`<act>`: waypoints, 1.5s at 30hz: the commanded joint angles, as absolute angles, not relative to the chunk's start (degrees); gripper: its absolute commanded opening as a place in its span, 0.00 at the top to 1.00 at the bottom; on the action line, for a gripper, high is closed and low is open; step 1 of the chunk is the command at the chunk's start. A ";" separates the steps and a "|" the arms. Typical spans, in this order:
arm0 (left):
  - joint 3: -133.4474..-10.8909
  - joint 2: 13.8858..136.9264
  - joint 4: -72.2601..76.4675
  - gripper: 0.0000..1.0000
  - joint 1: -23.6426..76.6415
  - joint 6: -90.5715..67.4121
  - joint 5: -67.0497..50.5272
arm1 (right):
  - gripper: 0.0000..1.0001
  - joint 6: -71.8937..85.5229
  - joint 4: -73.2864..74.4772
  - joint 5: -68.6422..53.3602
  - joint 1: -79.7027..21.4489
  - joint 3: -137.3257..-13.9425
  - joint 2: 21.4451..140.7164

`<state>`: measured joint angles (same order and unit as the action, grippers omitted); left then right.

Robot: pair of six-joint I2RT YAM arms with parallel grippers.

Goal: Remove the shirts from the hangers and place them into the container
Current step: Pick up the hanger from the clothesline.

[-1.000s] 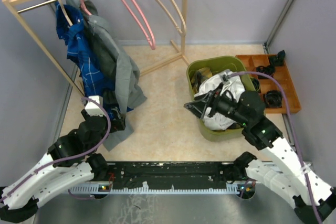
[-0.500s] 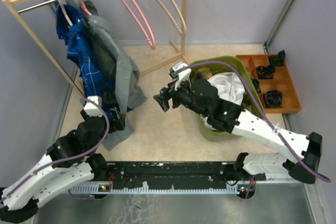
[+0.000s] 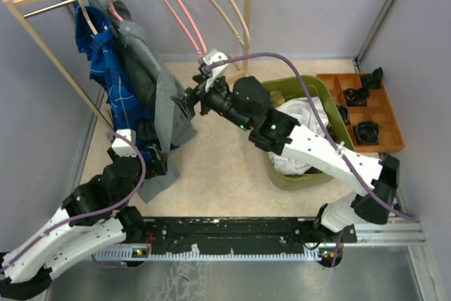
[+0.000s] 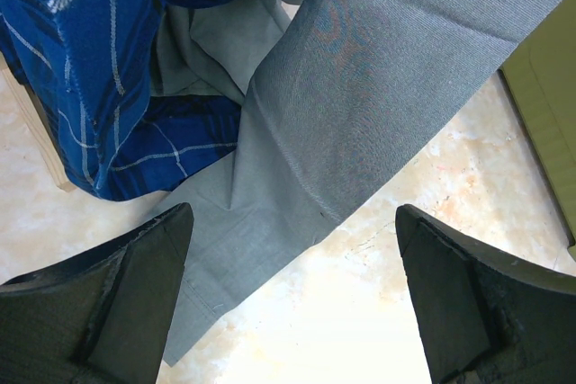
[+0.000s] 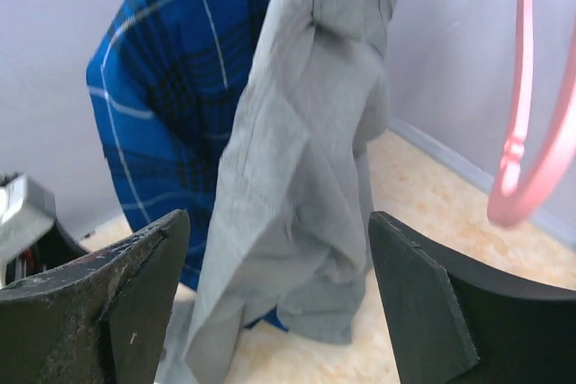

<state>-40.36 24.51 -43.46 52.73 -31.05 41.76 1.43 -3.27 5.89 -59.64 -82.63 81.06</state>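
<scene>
A grey shirt [image 3: 158, 93] and a blue checked shirt [image 3: 106, 82] hang from hangers at the rack's left end, their hems trailing on the floor. Two bare hangers, one pink [image 3: 184, 15] and one pale wood-coloured [image 3: 225, 8], hang further right. A white shirt [image 3: 304, 121] lies in the olive-green container [image 3: 299, 177]. My right gripper [image 3: 187, 102] is open and empty, right beside the grey shirt [image 5: 306, 132], which fills the space ahead of it [image 5: 277, 218]. My left gripper [image 3: 156, 162] is open over the floor at the grey hem [image 4: 360, 87], empty [image 4: 292, 213].
The wooden rack's slanted post [image 3: 49, 47] stands left of the shirts and another post [image 3: 247, 26] behind my right arm. An orange compartment tray [image 3: 387, 128] with black parts sits right of the container. The pink hanger [image 5: 531, 132] dangles close on the right gripper's right.
My right arm has swung left from above the container, across the floor, up to the hanging grey shirt. The left arm and both hanging shirts have stayed put.
</scene>
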 commanded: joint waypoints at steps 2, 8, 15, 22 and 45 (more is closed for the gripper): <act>-40.96 24.25 -42.36 0.01 52.44 -30.71 41.93 | 0.19 1.11 -1.72 4.16 -60.21 -94.34 88.19; -40.94 24.35 -42.19 0.01 52.46 -30.51 41.68 | 0.21 2.33 3.48 11.42 -60.21 -107.22 98.90; -40.96 24.06 -42.36 0.01 52.42 -30.59 41.88 | 0.29 0.10 9.84 17.56 -60.21 -126.77 112.11; -40.87 23.34 -42.41 0.01 52.41 -30.72 42.00 | 0.70 0.77 5.96 20.34 -60.33 -130.66 113.72; -40.83 22.96 -42.36 0.01 52.40 -30.81 42.07 | 1.00 6.44 -0.94 17.23 -60.21 -126.66 106.89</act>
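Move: The upper part of the hanging grey shirt is about 10 cm ahead of the open right hand and 10 cm to its left, roughly level with it. The blue plaid shirt hangs some 8 cm ahead and 20 cm left, its middle about 5 cm lower; the empty pink hanger's low end is about 9 cm ahead and 5 cm right. From the left hand, the grey shirt's upper part is roughly 17 cm ahead, 2 cm right and 20 cm up. The right hand reaches about 13 cm forward-left, pinches the grey shirt's upper part, then lifts about 2 cm. ##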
